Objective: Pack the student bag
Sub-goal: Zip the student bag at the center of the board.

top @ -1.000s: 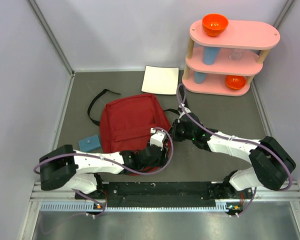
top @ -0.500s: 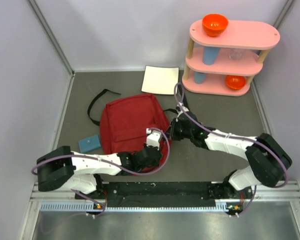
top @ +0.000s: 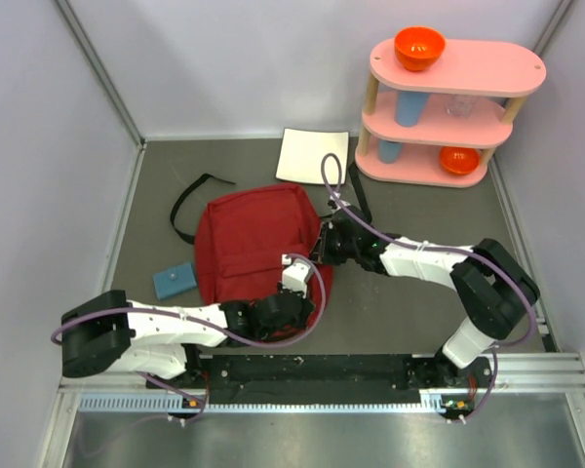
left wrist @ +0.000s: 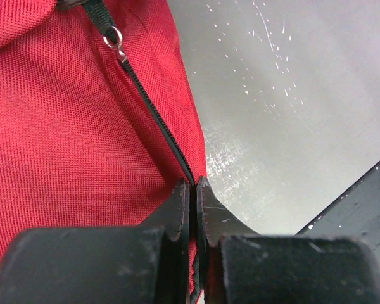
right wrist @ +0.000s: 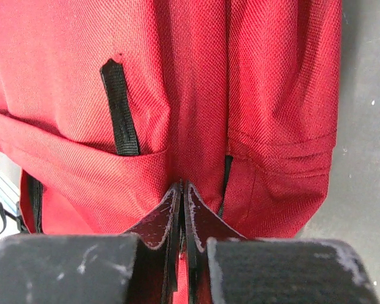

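Note:
The student bag [top: 249, 244], dark red with black straps, lies flat on the grey table left of centre. My left gripper [top: 295, 292] is at the bag's near right edge. In the left wrist view the left gripper [left wrist: 194, 190] is shut on the black zipper of the bag [left wrist: 69, 126], and the zipper pull [left wrist: 116, 43] lies farther up. My right gripper [top: 323, 244] is at the bag's right side. In the right wrist view the right gripper [right wrist: 182, 190] is shut on a fold of the bag [right wrist: 196, 76] next to a black strap loop [right wrist: 120, 107].
A flat blue thing [top: 175, 280] lies left of the bag, and a white sheet [top: 313, 156] lies behind it. A pink three-tier shelf [top: 487, 66] at the back right holds orange bowls [top: 419, 47] and blue cups [top: 409, 107]. Grey walls close in the left, the back and the right.
The left gripper has closed on the bag's near right edge. The right arm has swung left and farther back along the bag's right side, still shut.

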`<state>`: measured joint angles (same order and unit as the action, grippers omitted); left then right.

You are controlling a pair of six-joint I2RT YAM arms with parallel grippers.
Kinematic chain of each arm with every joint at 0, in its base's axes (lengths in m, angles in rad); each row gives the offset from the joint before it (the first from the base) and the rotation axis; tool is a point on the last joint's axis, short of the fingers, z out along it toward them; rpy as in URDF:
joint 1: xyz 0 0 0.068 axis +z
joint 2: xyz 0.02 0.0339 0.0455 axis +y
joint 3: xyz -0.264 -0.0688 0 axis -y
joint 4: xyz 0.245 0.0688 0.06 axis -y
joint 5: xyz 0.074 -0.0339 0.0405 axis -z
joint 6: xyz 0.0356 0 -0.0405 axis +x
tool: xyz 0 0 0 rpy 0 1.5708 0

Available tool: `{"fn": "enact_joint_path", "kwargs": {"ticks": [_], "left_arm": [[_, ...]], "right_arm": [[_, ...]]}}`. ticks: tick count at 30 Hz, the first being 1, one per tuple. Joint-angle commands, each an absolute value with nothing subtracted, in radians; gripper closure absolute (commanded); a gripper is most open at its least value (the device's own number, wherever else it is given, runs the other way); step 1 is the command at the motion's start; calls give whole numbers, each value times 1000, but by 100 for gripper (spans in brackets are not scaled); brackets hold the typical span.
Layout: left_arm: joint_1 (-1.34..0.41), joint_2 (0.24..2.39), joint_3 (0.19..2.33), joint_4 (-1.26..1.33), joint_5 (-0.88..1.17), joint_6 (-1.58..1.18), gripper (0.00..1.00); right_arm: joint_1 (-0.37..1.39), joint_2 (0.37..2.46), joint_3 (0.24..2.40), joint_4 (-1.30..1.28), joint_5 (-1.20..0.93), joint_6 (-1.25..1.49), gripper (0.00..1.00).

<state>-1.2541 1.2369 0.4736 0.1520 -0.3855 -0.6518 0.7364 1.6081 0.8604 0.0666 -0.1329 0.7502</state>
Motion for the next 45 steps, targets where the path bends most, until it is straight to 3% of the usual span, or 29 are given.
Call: {"fn": "enact_joint_path", "kwargs": {"ticks": [1, 13, 22, 30, 36, 37, 38, 41, 42, 45], "left_arm": [[-1316, 1226, 476, 158, -264, -649, 100], [-1331, 1026, 463, 69, -291, -624, 100], [-1331, 937, 408, 5, -212, -638, 100], [-1331, 954, 390, 5, -184, -641, 100], [-1332, 1037, 448, 37, -141, -604, 99], [-1331, 1054, 478, 35, -141, -591, 91], [-1331, 1068, 498, 23, -140, -585, 75], [-1331, 1097, 555, 11, -140, -560, 63], [-1331, 1088, 566, 8, -161, -555, 51], [-1331, 1048, 609, -34, -213, -537, 36]], "right_arm": [[709, 1629, 942, 138, -41, 730, 100], [706, 1580, 818, 170, 0, 730, 100], [649, 1586, 877, 169, 20, 718, 100], [617, 1595, 899, 169, 15, 698, 100], [584, 1467, 790, 172, 52, 721, 100], [584, 1421, 761, 167, 73, 719, 100], [583, 1396, 744, 152, 87, 718, 100], [574, 1309, 681, 114, 121, 718, 100], [569, 1286, 664, 110, 129, 718, 100], [560, 1229, 611, 78, 144, 730, 100]]}}
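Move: The right fingers hold the pull of the student bag's zip on the bag's right edge; the zip's far end lies about 3 cm ahead of them, 1 cm right and slightly below. From that hand the bag's middle is level and some 13 cm to its left, 4 cm lower, and the black strap about 10 cm ahead, 4 cm right and 7 cm below. From the left hand, pinching the near part of the zip, the far end lies some 17 cm ahead and 3 cm right. Pinching the near part of the zip edge, the left hand draws it back and lifts about 3 cm, edging left, then opens and backs away to the right and up. Against it the right hand, fingers still shut, dips slightly and works forward and right along the edge; then it swings roughly 8 cm right and 3 cm up, turning some 15 degrees clockwise. ##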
